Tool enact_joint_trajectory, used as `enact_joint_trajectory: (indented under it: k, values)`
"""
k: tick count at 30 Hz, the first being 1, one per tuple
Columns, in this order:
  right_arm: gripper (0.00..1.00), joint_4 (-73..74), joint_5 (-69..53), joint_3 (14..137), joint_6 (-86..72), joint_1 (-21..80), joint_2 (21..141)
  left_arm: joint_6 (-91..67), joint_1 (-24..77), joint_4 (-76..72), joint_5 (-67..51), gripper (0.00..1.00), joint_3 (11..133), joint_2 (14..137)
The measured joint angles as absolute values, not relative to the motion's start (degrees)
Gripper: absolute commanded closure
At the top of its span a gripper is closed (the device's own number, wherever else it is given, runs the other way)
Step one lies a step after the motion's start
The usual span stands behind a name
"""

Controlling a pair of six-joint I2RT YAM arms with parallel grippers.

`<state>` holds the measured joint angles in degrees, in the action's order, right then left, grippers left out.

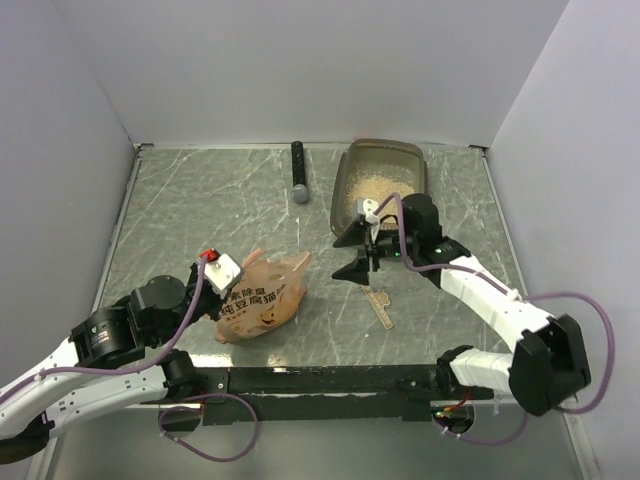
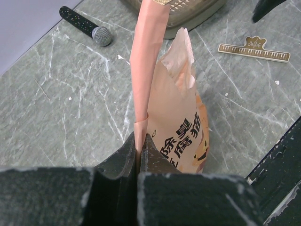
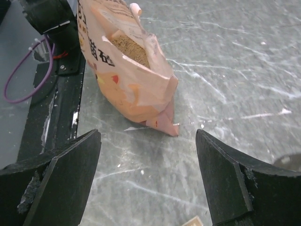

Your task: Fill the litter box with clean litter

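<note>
The smoky grey-brown litter box stands at the back right of the table, holding a layer of beige clean litter; its wall shows at the top of the left wrist view. An orange-pink pouch with a cat face lies at the front left. My left gripper is shut on the pouch's edge, the jaws pressed together on the fold. The pouch mouth gapes, with more litter inside. My right gripper hovers open just in front of the box, nothing between its fingers.
A black stick with a grey round head lies at the back, left of the box. A beige clip with piano-key print lies near my right arm. A black rail runs along the near edge. Walls close three sides.
</note>
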<state>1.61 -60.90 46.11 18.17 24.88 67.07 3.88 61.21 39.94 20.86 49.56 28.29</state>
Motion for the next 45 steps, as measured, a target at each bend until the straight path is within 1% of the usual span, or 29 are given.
enact_joint_trajectory:
  k: [7, 15, 19, 25, 28, 29, 30, 31, 32, 33, 34, 37, 41, 45]
  values:
    - [0.14, -2.5, -64.4, 50.8, 20.9, 27.2, 76.5, 3.6, 61.2, 40.2, 20.8, 0.99, 49.8, 28.4]
    - [0.14, -8.4, -67.3, 54.0, 20.8, 29.2, 83.2, 2.5, 61.2, 40.6, 20.8, 0.99, 49.9, 28.1]
    - [0.17, -10.4, -67.9, 55.5, 20.5, 30.4, 86.4, 2.3, 61.2, 41.0, 20.9, 0.99, 49.9, 27.8]
    - [0.24, -12.9, -69.2, 56.6, 19.6, 32.1, 89.5, 2.4, 61.2, 41.8, 20.9, 0.99, 50.6, 28.5]
    - [0.32, -13.9, -70.0, 57.1, 18.8, 32.9, 90.6, 2.5, 61.2, 41.8, 20.9, 0.99, 50.8, 29.1]
    - [0.40, -14.2, -70.1, 57.4, 18.7, 33.1, 91.1, 2.6, 61.2, 41.6, 20.9, 0.99, 50.8, 29.1]
    - [0.46, -14.2, -70.2, 57.8, 18.6, 33.4, 91.5, 2.7, 61.2, 41.6, 20.9, 0.99, 50.8, 29.2]
    - [0.59, -14.4, -70.3, 58.1, 18.4, 33.6, 92.2, 2.8, 61.2, 41.5, 20.9, 0.99, 50.8, 29.2]
    - [0.67, -14.7, -70.5, 58.4, 18.2, 33.9, 92.8, 2.9, 61.2, 41.5, 20.9, 0.99, 50.8, 29.2]
    - [0.73, -15.0, -70.7, 58.5, 17.7, 34.1, 93.2, 3.0, 61.2, 41.5, 20.9, 0.99, 50.8, 29.3]
    - [0.82, -15.0, -71.0, 58.6, 17.3, 34.3, 93.6, 3.0, 61.2, 41.5, 20.9, 0.99, 50.8, 29.4]
    - [1.00, -15.2, -71.8, 59.0, 16.3, 34.5, 94.5, 3.4, 61.1, 41.4, 20.9, 0.99, 50.8, 29.5]
    - [1.00, -16.3, -72.2, 59.1, 14.5, 34.6, 94.7, 3.5, 61.1, 41.3, 20.9, 0.99, 50.8, 29.6]
    - [1.00, -21.5, -71.2, 56.1, 10.8, 33.9, 93.5, 4.1, 61.1, 40.8, 21.3, 0.99, 50.8, 30.0]
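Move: The free upper corner of the litter bag's mouth is about 8 cm to the left of my open right hand, about 1 cm ahead and some 3 cm lower; the bag's body lies some 18 cm left, 3 cm back and 14 cm below. The clip is about 8 cm right, level fore and aft, 21 cm down; the litter box is 27 cm ahead, 11 cm right, 17 cm down. From my left hand, which grips the bag's other side, that corner is about 7 cm ahead, 14 cm right and 7 cm lower. I sweep my right hand about 9 cm to the left onto the free corner of the bag's mouth, sinking some 2 cm and turning about 20 degrees counter-clockwise. Near the end I shut the wide-open fingers and pinch the paper there, while my left hand stays put and keeps its grip on the other side. ##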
